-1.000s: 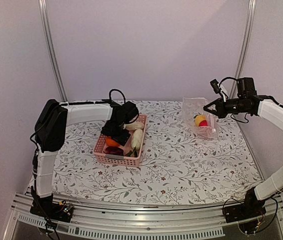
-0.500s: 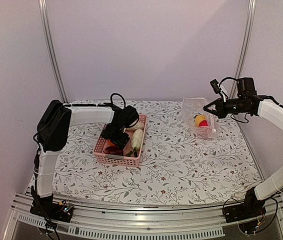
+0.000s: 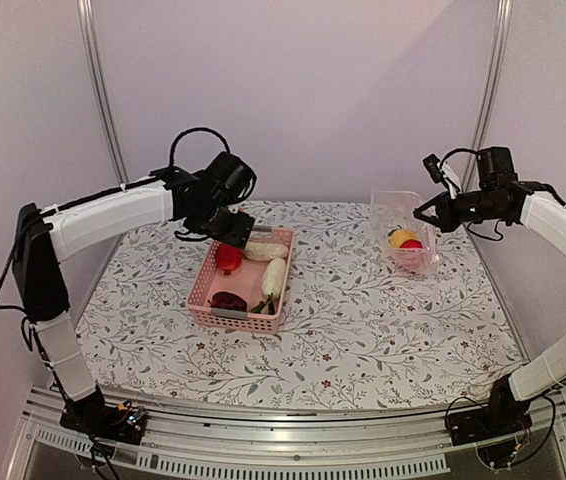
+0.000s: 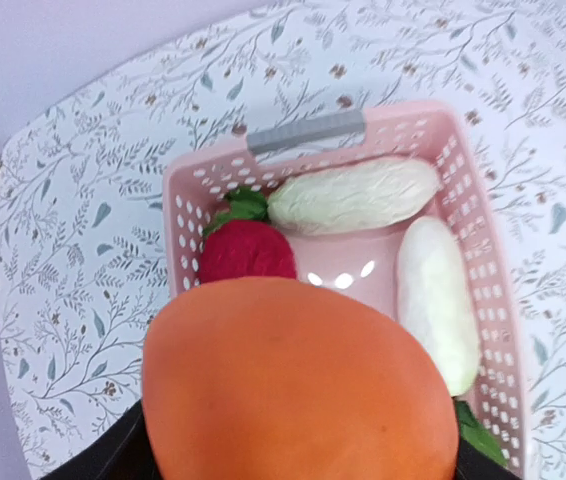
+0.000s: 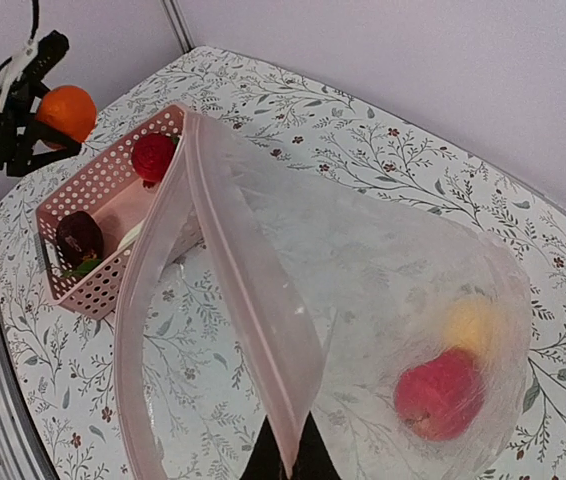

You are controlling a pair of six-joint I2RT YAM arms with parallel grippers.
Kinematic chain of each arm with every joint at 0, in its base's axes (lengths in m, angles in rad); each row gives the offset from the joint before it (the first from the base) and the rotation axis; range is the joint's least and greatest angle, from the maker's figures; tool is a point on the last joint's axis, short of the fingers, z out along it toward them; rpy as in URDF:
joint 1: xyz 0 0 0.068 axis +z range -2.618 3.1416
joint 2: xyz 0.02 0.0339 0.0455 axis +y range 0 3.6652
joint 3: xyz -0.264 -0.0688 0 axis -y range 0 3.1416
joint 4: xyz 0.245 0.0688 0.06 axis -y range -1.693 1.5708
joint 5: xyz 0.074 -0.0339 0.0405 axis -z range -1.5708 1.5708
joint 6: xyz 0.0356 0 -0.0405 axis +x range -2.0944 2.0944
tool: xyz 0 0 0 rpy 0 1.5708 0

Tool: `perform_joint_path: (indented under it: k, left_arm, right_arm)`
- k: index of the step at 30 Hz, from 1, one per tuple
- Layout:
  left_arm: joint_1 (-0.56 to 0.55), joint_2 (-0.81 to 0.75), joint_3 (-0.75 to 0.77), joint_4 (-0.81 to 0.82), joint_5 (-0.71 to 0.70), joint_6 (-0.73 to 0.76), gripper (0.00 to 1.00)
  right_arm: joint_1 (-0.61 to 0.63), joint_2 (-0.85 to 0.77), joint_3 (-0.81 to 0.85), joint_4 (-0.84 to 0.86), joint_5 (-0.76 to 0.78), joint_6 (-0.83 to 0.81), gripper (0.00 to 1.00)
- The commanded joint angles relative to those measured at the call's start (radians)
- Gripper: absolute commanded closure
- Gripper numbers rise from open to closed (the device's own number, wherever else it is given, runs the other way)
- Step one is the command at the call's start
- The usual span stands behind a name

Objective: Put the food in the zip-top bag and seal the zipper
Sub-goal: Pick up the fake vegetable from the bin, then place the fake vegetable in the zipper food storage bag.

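An orange (image 4: pixel 293 390) fills the left wrist view, with my left gripper (image 3: pixel 227 224) shut on it above the back left of the pink basket (image 4: pixel 178 190). Below it lie a red fruit (image 4: pixel 246 250) and two long white pieces (image 4: pixel 353 195) (image 4: pixel 438 300). A dark maroon piece (image 3: pixel 228 300) sits at the basket's front. At the back right, my right gripper (image 5: pixel 288 465) is shut on the pale pink zipper (image 5: pixel 248 290), holding the clear zip-top bag (image 5: pixel 383 280) open. A yellow lemon (image 5: pixel 473 325) and a red fruit (image 5: pixel 443 392) lie inside the bag.
The basket (image 3: pixel 233 318) stands left of centre on the flower-patterned table (image 3: pixel 363 330). Metal posts (image 3: pixel 103 100) (image 3: pixel 488 90) rise at the back corners in front of a plain wall. A metal rail (image 3: pixel 293 440) runs along the near edge.
My left gripper has risen out of the basket, with the orange in it. The right gripper still holds the bag's mouth, a little higher.
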Motion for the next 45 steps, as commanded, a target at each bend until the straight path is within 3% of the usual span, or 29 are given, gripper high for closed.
perform_joint_path:
  k: [1,8,11,20,25,31,36,41,45]
  left_arm:
    - [-0.082,-0.108,-0.024,0.226,0.102,0.031,0.29]
    - [-0.266,-0.150,-0.030,0.641,0.321,0.106,0.29]
    - [-0.309,-0.112,-0.001,0.743,0.397,0.113,0.28]
    - [-0.351,0.121,0.246,0.721,0.379,0.100,0.25]
    - [-0.357,0.275,0.435,0.632,0.293,0.134,0.20]
    - [-0.361,0.378,0.593,0.578,0.142,0.205,0.03]
    - [-0.380,0.301,0.531,0.643,0.116,0.243,0.02]
    - [-0.420,0.088,0.270,0.857,0.119,0.304,0.02]
    - [-0.422,-0.062,0.085,0.904,0.073,0.304,0.02]
  right_arm:
    - [0.032,-0.042,0.045,-0.083,0.061,-0.028,1.00]
    - [0.071,-0.017,0.086,-0.125,0.065,-0.017,1.00]
    - [0.095,-0.016,0.100,-0.139,0.071,-0.015,1.00]
    - [0.123,-0.030,0.146,-0.196,0.032,0.003,1.00]
    - [0.122,-0.018,0.194,-0.237,-0.035,0.018,1.00]
    - [0.123,-0.018,0.242,-0.267,-0.058,0.039,1.00]
    - [0.123,0.003,0.258,-0.271,-0.010,0.057,1.00]
    - [0.122,0.038,0.253,-0.259,0.060,0.062,1.00]
    - [0.110,0.045,0.253,-0.240,0.113,0.063,1.00]
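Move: The left hand holds the orange vegetable over the bin; the open bag's middle lies some 37 cm to its right, 7 cm ahead and 8 cm lower, with the yellow and red food inside about 41 cm right, 13 cm ahead. The bin is right beneath this hand, about 13 cm down, its red vegetable 6 cm ahead and 4 cm left. From the right hand, pinching the bag's rim, the orange vegetable is roughly 36 cm left, 1 cm ahead and 9 cm lower. The left hand swings the orange vegetable right some 30 cm and up about 18 cm, drawing back as its fingers turn about 60 degrees to point rightwards, then eases forward and down to the bag and opens, before retreating up, back and left. Meanwhile the right hand keeps pinching the rim, bringing the bag up, back and left about 5 cm, then sinks slightly. ##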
